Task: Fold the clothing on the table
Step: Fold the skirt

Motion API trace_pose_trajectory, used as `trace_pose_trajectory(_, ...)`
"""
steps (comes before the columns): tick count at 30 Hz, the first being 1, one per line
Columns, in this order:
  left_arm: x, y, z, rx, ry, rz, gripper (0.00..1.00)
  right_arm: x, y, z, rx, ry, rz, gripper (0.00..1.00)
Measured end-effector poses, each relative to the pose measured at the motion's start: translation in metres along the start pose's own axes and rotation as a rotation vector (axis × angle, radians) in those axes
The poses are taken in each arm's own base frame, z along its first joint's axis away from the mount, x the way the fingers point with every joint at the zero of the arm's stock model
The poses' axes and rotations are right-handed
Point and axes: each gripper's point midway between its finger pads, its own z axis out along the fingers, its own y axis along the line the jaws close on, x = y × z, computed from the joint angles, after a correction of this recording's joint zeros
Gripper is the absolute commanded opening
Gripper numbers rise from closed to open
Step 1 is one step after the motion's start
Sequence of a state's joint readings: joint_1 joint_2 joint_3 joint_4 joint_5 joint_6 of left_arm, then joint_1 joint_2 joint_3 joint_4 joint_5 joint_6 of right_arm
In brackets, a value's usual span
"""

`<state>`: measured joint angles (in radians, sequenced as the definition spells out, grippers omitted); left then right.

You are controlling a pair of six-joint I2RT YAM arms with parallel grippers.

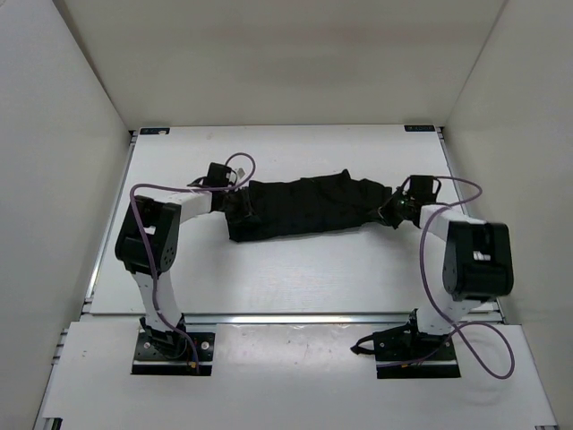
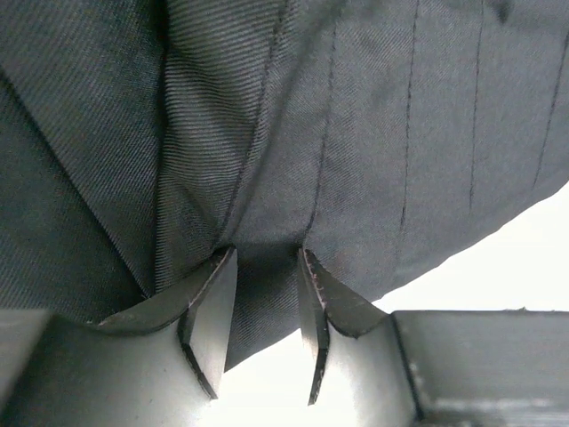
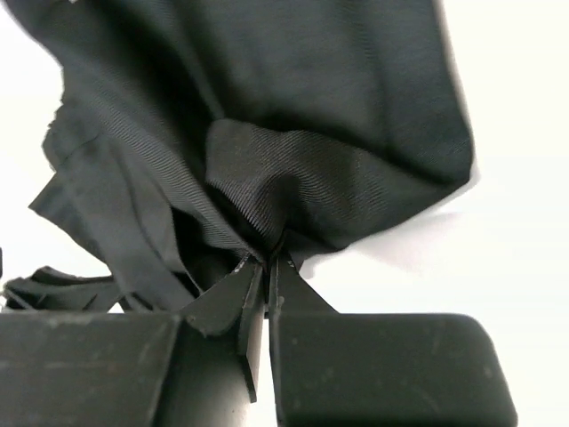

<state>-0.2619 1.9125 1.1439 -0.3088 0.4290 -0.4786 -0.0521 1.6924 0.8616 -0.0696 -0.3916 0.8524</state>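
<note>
The clothing [image 1: 309,208] is a black pleated garment lying as a long crumpled band across the middle of the table [image 1: 295,278]. My left gripper [image 1: 235,204] is at its left end. In the left wrist view its jaws [image 2: 267,258] stand partly apart, with a flat stretch of the clothing [image 2: 356,133] between the fingertips. My right gripper [image 1: 389,215] is at the right end. In the right wrist view it [image 3: 268,260] is shut on a bunched pinch of the clothing [image 3: 338,89], and the fabric fans out from the tips.
White walls enclose the table on the left, far and right sides. A silvery rail [image 1: 295,317] runs along the near edge in front of the arm bases. Purple cables [image 1: 483,354] loop beside both arms.
</note>
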Motion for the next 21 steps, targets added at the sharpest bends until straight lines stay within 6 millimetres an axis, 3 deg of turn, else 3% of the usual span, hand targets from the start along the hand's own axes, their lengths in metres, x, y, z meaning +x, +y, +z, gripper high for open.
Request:
trace_pose_trajectory(7,0.070,-0.022,-0.009,0.020,0.092,0.063,0.44,-0.003,0.010,-0.072,-0.019,-0.080,-0.210,0.00)
trace_pose_trajectory(9,0.088,-0.030,-0.010,0.036,0.111,0.077,0.43,-0.001,0.015,-0.081,-0.016,-0.075,-0.287,0.00)
trace_pose_trajectory(12,0.098,-0.035,-0.009,0.056,0.120,0.068,0.42,0.010,0.036,-0.085,-0.035,-0.042,-0.423,0.00)
trace_pose_trajectory(14,0.099,-0.036,-0.009,0.062,0.118,0.056,0.42,0.028,0.066,-0.086,-0.082,-0.006,-0.544,0.00)
trace_pose_trajectory(17,0.099,-0.037,-0.008,0.072,0.111,0.036,0.42,0.069,0.128,-0.086,-0.208,0.046,-0.715,0.00)
trace_pose_trajectory(19,0.099,-0.038,-0.007,0.080,0.105,0.029,0.41,0.106,0.166,-0.084,-0.301,0.089,-0.808,0.00)
trace_pose_trajectory(21,0.098,-0.038,-0.007,0.087,0.101,0.018,0.41,0.145,0.187,-0.079,-0.372,0.142,-0.864,0.00)
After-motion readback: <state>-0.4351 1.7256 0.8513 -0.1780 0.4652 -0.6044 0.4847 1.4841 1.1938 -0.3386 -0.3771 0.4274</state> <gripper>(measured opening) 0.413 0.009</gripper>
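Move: The right hand, already shut on the skirt's right end, is bound for the skirt's left half, whose middle lies roughly 31 cm to its left, about 2 cm farther out and 3 cm lower. The peak at the skirt's far edge stands about 11 cm left of it and 14 cm farther out. Already resting on the cloth, the left hand has that left half's middle some 6 cm to its right and about 1 cm farther out; the near left corner is about 8 cm back and 4 cm left. Pressing its half-open fingertips on the skirt's left end, the left hand drags it back about 9 cm and a little right, then stays there. The right hand, keeping its pinch, lifts up and slightly back, then sweeps some 20 cm left towards the left half while still rising, ending about 15 cm higher and turned counter-clockwise with the fingers swung up. ##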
